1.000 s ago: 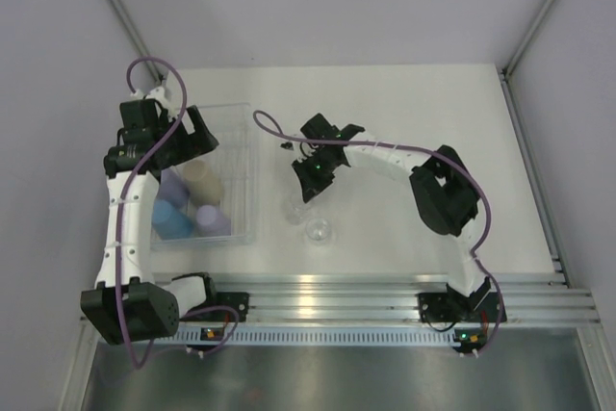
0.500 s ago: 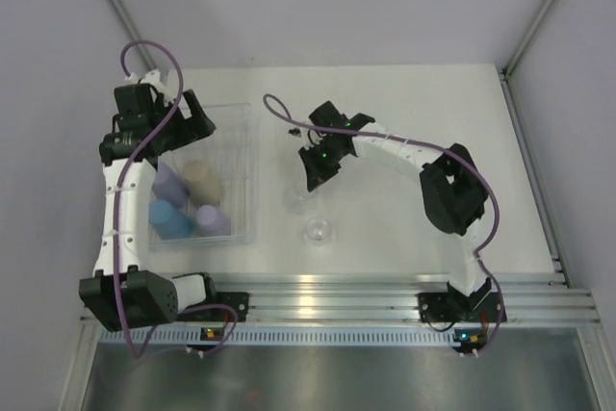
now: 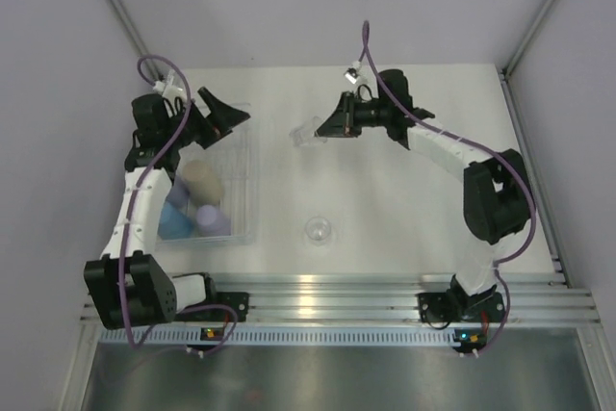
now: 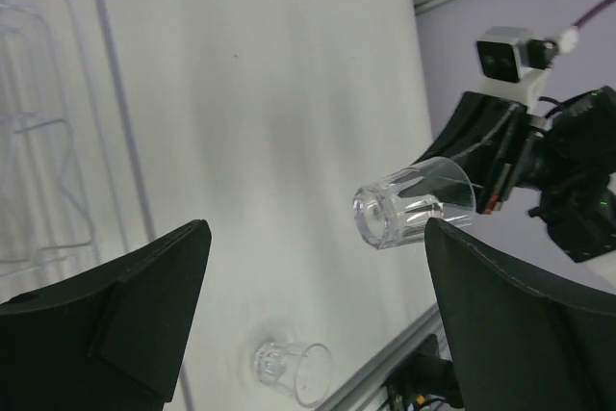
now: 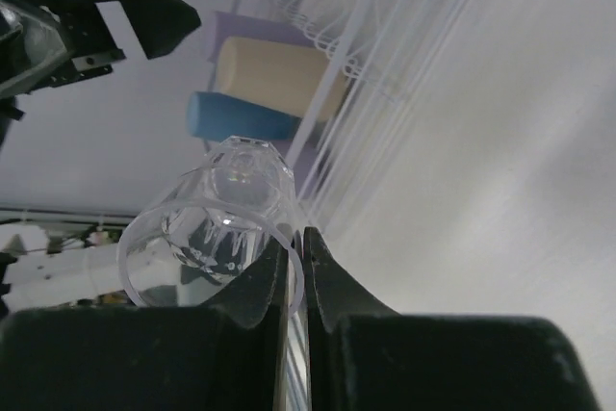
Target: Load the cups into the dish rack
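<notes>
My right gripper is shut on the rim of a clear cup, which it holds on its side above the table, to the right of the dish rack. In the right wrist view the fingers pinch the cup's wall at the gripper. Another clear cup stands on the table near the front. In the rack lie a beige cup, a blue cup and two lavender cups. My left gripper hangs open and empty over the rack's far end, facing the held cup.
A metal rail runs along the table's near edge, with both arm bases on it. Grey walls close in the left, far and right sides. The right arm's elbow stands over the table's right side.
The right gripper closed on a clear cup at the table's middle, lifted it and carried it toward the far side, tipping it sideways. The left gripper turned to face right.
</notes>
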You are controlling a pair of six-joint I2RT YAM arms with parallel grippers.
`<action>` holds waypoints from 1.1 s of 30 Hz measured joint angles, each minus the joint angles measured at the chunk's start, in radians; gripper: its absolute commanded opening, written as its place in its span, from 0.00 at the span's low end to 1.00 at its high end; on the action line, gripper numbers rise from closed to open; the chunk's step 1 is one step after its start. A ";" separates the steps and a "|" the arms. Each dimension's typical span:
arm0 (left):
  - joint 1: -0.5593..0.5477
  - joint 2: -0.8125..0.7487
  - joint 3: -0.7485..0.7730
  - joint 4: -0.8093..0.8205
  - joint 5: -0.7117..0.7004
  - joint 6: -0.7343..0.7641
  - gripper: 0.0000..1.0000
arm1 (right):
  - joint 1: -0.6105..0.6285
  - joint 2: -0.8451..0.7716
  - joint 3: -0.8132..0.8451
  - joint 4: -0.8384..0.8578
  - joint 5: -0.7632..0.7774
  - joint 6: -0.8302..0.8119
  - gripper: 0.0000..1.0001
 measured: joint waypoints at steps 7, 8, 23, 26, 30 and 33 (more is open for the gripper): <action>-0.124 0.021 -0.025 0.224 0.108 -0.147 0.98 | 0.055 0.095 -0.068 0.490 -0.122 0.420 0.00; -0.142 0.024 -0.023 0.240 0.112 -0.154 0.98 | 0.061 0.107 -0.068 0.547 -0.132 0.470 0.00; -0.295 0.069 -0.023 0.322 0.104 -0.196 0.96 | 0.077 0.161 -0.034 0.875 -0.163 0.740 0.00; -0.306 0.074 -0.021 0.338 0.105 -0.211 0.89 | 0.078 0.161 -0.034 0.887 -0.162 0.748 0.00; -0.315 0.084 -0.011 0.356 0.117 -0.222 0.70 | 0.078 0.161 -0.034 0.894 -0.160 0.755 0.00; -0.319 0.084 -0.010 0.364 0.126 -0.233 0.50 | 0.078 0.167 -0.034 0.896 -0.161 0.760 0.00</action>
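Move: The clear cup already pinched by the right hand lies about 19 cm to the left hand's right, 3 cm back and 4 cm lower. The dish rack's middle is some 13 cm left of the left hand, 4 cm back and 22 cm below. From the right hand, the held cup sits 4 cm left and 3 cm back, level; the standing clear cup is 20 cm back, 20 cm below, neither left nor right. Left hand swings 13 cm right, closing on the still-pinched clear cup that the right hand lifts 7 cm and leftward. ##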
